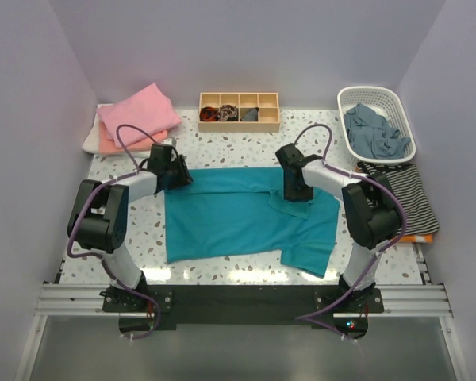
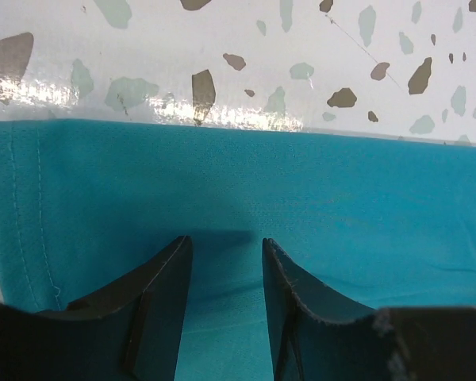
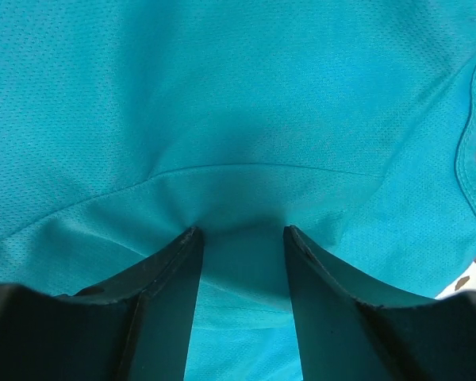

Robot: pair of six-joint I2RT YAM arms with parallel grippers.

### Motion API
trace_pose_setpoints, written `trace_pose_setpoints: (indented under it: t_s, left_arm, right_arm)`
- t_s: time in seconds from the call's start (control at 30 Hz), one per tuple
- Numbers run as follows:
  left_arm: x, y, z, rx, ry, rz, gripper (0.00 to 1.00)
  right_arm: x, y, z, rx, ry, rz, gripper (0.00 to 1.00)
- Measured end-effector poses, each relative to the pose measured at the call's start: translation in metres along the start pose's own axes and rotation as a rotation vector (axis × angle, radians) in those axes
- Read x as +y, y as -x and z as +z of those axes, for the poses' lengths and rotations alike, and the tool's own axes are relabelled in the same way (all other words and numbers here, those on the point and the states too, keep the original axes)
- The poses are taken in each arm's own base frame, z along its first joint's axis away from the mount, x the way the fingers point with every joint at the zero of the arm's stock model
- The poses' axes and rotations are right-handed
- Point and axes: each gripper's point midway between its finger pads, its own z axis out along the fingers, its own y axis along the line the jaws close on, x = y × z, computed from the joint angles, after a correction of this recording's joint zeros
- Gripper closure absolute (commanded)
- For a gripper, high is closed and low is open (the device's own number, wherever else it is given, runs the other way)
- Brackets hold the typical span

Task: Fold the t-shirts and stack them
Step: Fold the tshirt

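Observation:
A teal-blue t-shirt (image 1: pixel 238 218) lies spread on the speckled table, with a sleeve sticking out at the front right. My left gripper (image 1: pixel 177 176) is open over its far left corner; in the left wrist view the gripper (image 2: pixel 226 242) has its jaws apart just above the cloth (image 2: pixel 341 198), near the far edge. My right gripper (image 1: pixel 295 190) is open on the shirt's far right part; in the right wrist view the gripper (image 3: pixel 239 230) presses its tips into the cloth (image 3: pixel 238 95), which puckers between them. Folded pink (image 1: pixel 139 115), peach (image 1: pixel 111 143) and white (image 1: pixel 93 136) shirts are stacked at the far left.
A wooden compartment box (image 1: pixel 238 125) with small items stands at the back middle. A white basket (image 1: pixel 370 90) holding grey-blue cloth (image 1: pixel 373 131) is at the back right. A striped garment (image 1: pixel 401 190) lies along the right edge.

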Motion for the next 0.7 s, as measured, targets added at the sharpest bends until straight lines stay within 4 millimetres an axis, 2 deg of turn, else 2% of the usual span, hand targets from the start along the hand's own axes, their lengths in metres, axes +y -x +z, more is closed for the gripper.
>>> trace_pose_setpoints:
  t_s: [0.3, 0.4, 0.53, 0.6, 0.7]
  left_arm:
    - [0.006, 0.01, 0.002, -0.006, 0.022, 0.012, 0.53]
    - [0.006, 0.018, 0.005, -0.013, 0.025, 0.015, 0.53]
    - [0.003, 0.027, 0.011, -0.016, 0.024, 0.02, 0.53]
    - [0.003, 0.029, 0.015, -0.014, 0.025, 0.022, 0.53]
    - [0.002, 0.031, 0.02, -0.011, 0.026, 0.022, 0.53]
  right_arm:
    - [-0.011, 0.01, -0.004, -0.029, -0.044, 0.023, 0.46]
    - [-0.019, 0.026, -0.012, -0.072, -0.053, 0.049, 0.46]
    - [-0.023, 0.061, -0.016, -0.133, -0.042, 0.11, 0.46]
    - [-0.022, 0.078, -0.01, -0.155, -0.038, 0.139, 0.46]
    - [-0.021, 0.083, 0.012, -0.135, -0.05, 0.152, 0.46]
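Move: The turquoise t-shirt's folded far edge runs about 5 cm straight ahead of the left hand and 1 cm below it, its left corner some 7 cm left of that spot. For the right hand, the edge is about 10 cm straight ahead and 2 cm below, with its right corner roughly 9 cm right of there. The white basket stands some 25 cm ahead and 26 cm right of the right hand; the wooden tray lies about 29 cm ahead and 20 cm left of it. Forward towards the folded far edge go both hands, fingers staying half open. The right one lifts off the cloth and arcs about 8 cm out and a little right, rising over 4 cm then sinking again, tilting its fingers outward and turning slightly clockwise. The left edges slightly left, then slides forward some 3.5 cm low over the shirt. ##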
